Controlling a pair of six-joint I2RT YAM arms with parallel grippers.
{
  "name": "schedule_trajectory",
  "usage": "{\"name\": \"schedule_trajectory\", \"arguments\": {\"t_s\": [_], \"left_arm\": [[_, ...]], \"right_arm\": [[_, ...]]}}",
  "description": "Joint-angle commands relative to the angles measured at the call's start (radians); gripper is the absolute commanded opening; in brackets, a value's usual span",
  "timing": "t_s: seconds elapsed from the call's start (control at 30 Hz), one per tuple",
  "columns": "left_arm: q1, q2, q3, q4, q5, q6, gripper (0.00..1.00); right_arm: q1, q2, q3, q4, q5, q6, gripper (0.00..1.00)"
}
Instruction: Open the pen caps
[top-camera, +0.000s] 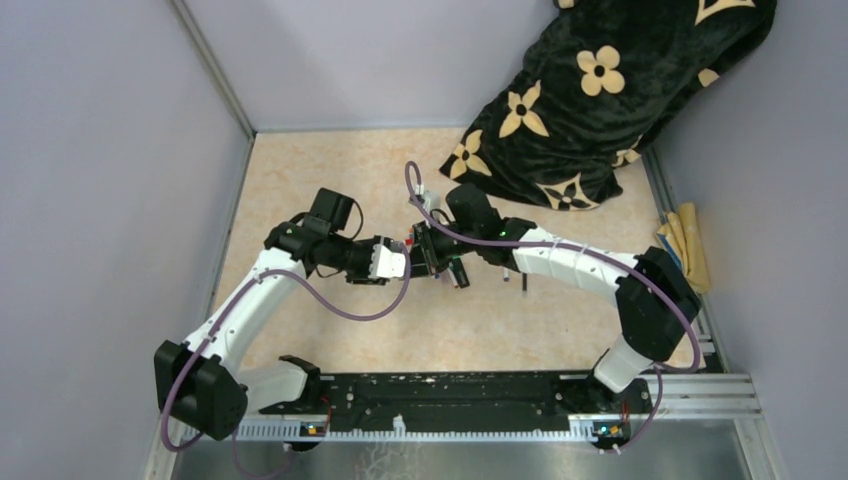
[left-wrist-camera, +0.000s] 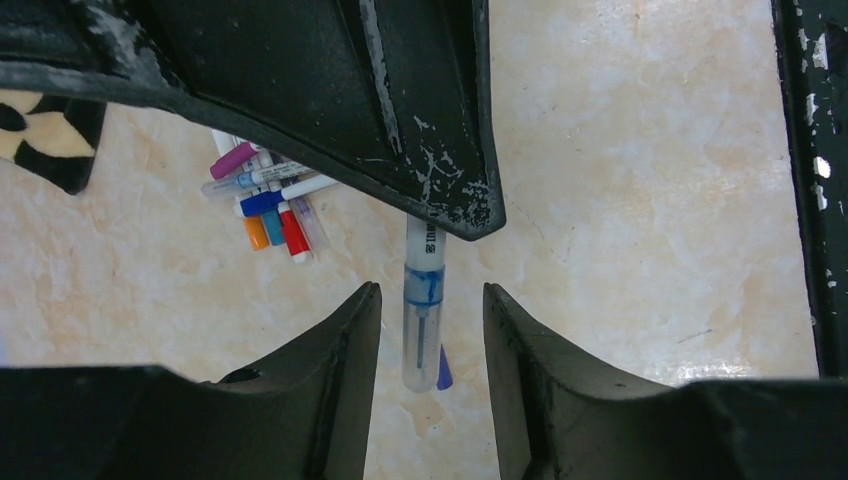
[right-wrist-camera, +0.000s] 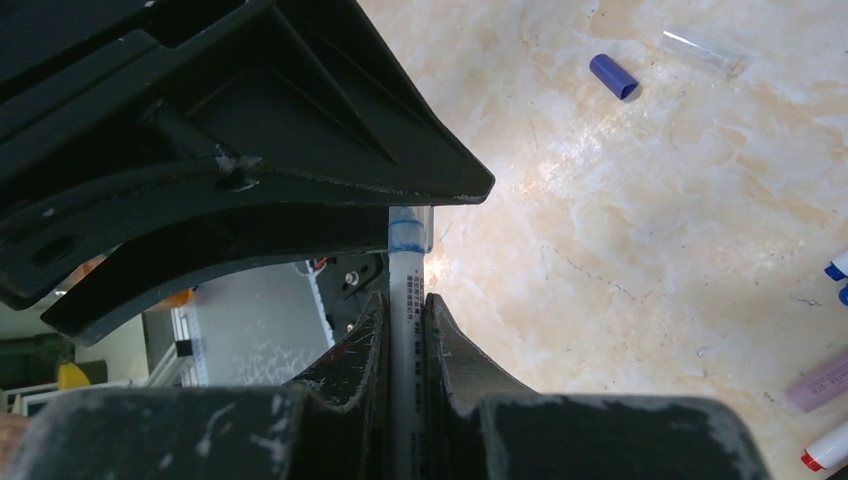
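My right gripper (right-wrist-camera: 405, 298) is shut on a white pen barrel (right-wrist-camera: 406, 330) and holds it above the table, its capped end toward my left gripper. In the left wrist view the pen's clear cap (left-wrist-camera: 422, 340), with a blue band and a thin nib inside, lies between my left gripper's open fingers (left-wrist-camera: 430, 290), with a gap on each side. A pile of pens (left-wrist-camera: 265, 200) with purple, blue, orange and red ends lies on the table beyond. In the top view the two grippers meet mid-table, left (top-camera: 400, 262) and right (top-camera: 428, 252).
A loose blue cap (right-wrist-camera: 613, 76) and a clear cap (right-wrist-camera: 700, 52) lie on the marbled table. More pens show at the right edge (right-wrist-camera: 825, 380). A black flowered blanket (top-camera: 600, 90) fills the back right corner. A yellow cloth (top-camera: 685, 245) lies at the right wall.
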Motion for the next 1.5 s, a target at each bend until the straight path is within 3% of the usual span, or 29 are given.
{"name": "schedule_trajectory", "arguments": {"t_s": [0.0,0.23,0.3,0.47,0.6,0.73,0.9,1.03,1.3,1.47], "left_arm": [[-0.017,-0.010,0.013,0.004,0.019,0.013,0.48],[-0.024,-0.012,0.007,0.011,-0.007,0.038,0.47],[-0.026,-0.012,0.005,0.010,-0.020,0.051,0.39],[-0.027,-0.022,0.001,0.033,-0.039,0.072,0.07],[-0.033,-0.020,0.002,0.029,-0.038,0.068,0.00],[-0.034,-0.025,-0.021,0.030,-0.075,0.076,0.00],[-0.018,-0.030,-0.099,0.070,-0.307,0.109,0.00],[0.060,-0.025,-0.150,0.116,-0.346,0.171,0.00],[0.281,0.048,-0.110,0.133,-0.375,0.280,0.00],[0.347,0.058,-0.118,0.181,-0.444,0.345,0.00]], "right_arm": [[0.017,0.022,0.063,0.060,-0.025,0.014,0.00],[0.018,0.038,0.071,0.062,-0.030,0.017,0.00],[0.019,0.041,0.068,0.060,-0.030,0.016,0.00],[0.019,0.049,0.056,0.060,-0.028,0.014,0.00],[0.019,0.056,0.055,0.072,-0.019,0.021,0.00],[0.017,0.043,0.050,0.056,0.000,0.019,0.00],[-0.012,-0.006,-0.063,0.063,-0.027,0.013,0.00],[-0.015,-0.051,-0.100,0.034,-0.017,0.003,0.00],[-0.029,-0.180,-0.157,-0.078,0.028,-0.039,0.00],[-0.048,-0.254,-0.196,-0.195,0.062,-0.081,0.00]]}}
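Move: The pen's clear cap is already between your open left fingers, practically at the hand point. From your right hand, which holds the pen body, the cap lies about 4 cm to the left and about 1 cm lower. On the table some 14 cm below the left hand, the red marker's end is about 7 cm ahead and 3 cm right, the marker pile 6 cm ahead and 8 cm right, and the black marker 1 cm ahead and 12 cm right. Close the left fingers on the clear cap while the right keeps its grip on the pen body. Then dip both hands together by about 2 cm and swing them forward and back up, the left some 4 cm forward and the right about 3, turning the left wrist roughly 15 degrees and easing the right hand slightly to its right, as if straining the cap off. ##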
